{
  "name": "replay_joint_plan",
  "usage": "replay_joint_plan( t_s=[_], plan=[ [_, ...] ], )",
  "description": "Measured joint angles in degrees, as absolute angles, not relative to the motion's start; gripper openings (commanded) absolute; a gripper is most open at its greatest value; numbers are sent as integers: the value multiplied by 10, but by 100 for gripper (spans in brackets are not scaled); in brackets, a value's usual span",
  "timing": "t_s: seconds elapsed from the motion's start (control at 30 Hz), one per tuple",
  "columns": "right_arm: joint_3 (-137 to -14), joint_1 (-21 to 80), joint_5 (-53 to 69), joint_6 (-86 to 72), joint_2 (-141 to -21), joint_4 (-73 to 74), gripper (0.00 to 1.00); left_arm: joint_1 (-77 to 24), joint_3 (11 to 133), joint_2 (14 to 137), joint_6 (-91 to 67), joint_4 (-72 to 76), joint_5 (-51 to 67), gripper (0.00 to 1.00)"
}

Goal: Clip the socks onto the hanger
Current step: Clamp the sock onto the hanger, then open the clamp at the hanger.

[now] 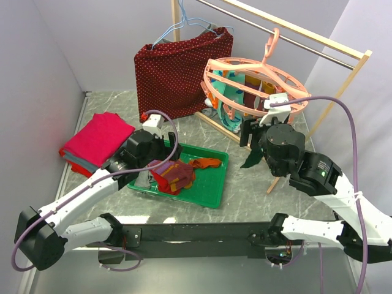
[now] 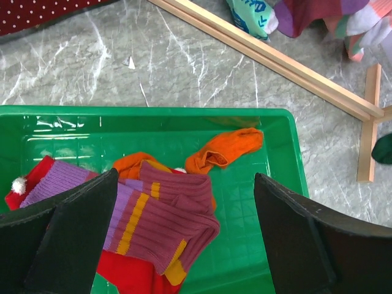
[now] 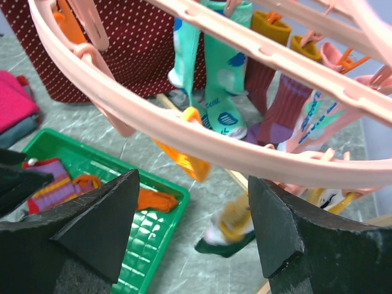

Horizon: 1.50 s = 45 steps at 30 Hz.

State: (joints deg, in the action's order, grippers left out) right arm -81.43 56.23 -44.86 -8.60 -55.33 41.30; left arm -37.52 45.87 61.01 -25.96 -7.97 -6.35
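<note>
The salmon-pink hanger (image 1: 300,98) hangs by its hook from the rack's rail, and several socks (image 3: 217,92) are clipped to its pegs. My right gripper (image 1: 252,136) is just under the ring (image 3: 214,144), open (image 3: 193,177), with nothing between its fingers. A dark green and yellow sock (image 3: 229,236) shows blurred below the ring; I cannot tell what holds it. My left gripper (image 1: 170,146) hovers open (image 2: 185,177) over the green tray (image 2: 275,135). In the tray lie a purple-orange striped sock (image 2: 165,214), a red sock (image 2: 128,275) and an orange sock (image 2: 223,150).
A folded pink-red cloth stack (image 1: 98,141) lies at the left. A dark-red dotted cloth (image 1: 184,70) hangs on a light-blue wire hanger (image 1: 184,24) at the back. The wooden rack's base rail (image 2: 275,58) runs along the table behind the tray, and its leg (image 1: 343,86) rises at the right.
</note>
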Motion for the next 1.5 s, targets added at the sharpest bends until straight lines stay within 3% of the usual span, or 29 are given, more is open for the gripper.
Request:
replay_joint_plan(
  t_s=[0.67, 1.0, 1.5],
  plan=[
    [-821, 578, -484, -56, -576, 367, 78, -375, 458, 609, -260, -58, -29, 96],
    [-819, 578, -441, -96, -519, 360, 79, -429, 456, 604, -262, 96, 79, 97],
    [-738, 578, -378, -117, -420, 302, 79, -495, 590, 790, -288, 338, 227, 95]
  ],
)
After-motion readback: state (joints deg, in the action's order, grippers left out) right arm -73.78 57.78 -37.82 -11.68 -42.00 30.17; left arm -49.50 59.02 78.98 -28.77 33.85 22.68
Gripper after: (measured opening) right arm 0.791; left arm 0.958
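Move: Some 26 cm to the left hand's right, about 11 cm above it and nearly level in reach, the dark green sock hangs on the near side of the hanger; the striped sock in the basket lies roughly 18 cm below this hand, 2 cm ahead. From the right hand the green sock is about 5 cm ahead and 8 cm down, with the hanger's near rim 5 cm ahead and 3 cm higher. Swinging up out of its hover over the basket after a short pause, the open, empty left hand goes about 18 cm right and 16 cm up, drawing back some 6 cm, towards the hanging green sock, turning clockwise and lifting its fingertips. The right hand, fingers still spread, edges forward a little, then backs off from the rim and rises about 4 cm, rolling its left side up. ##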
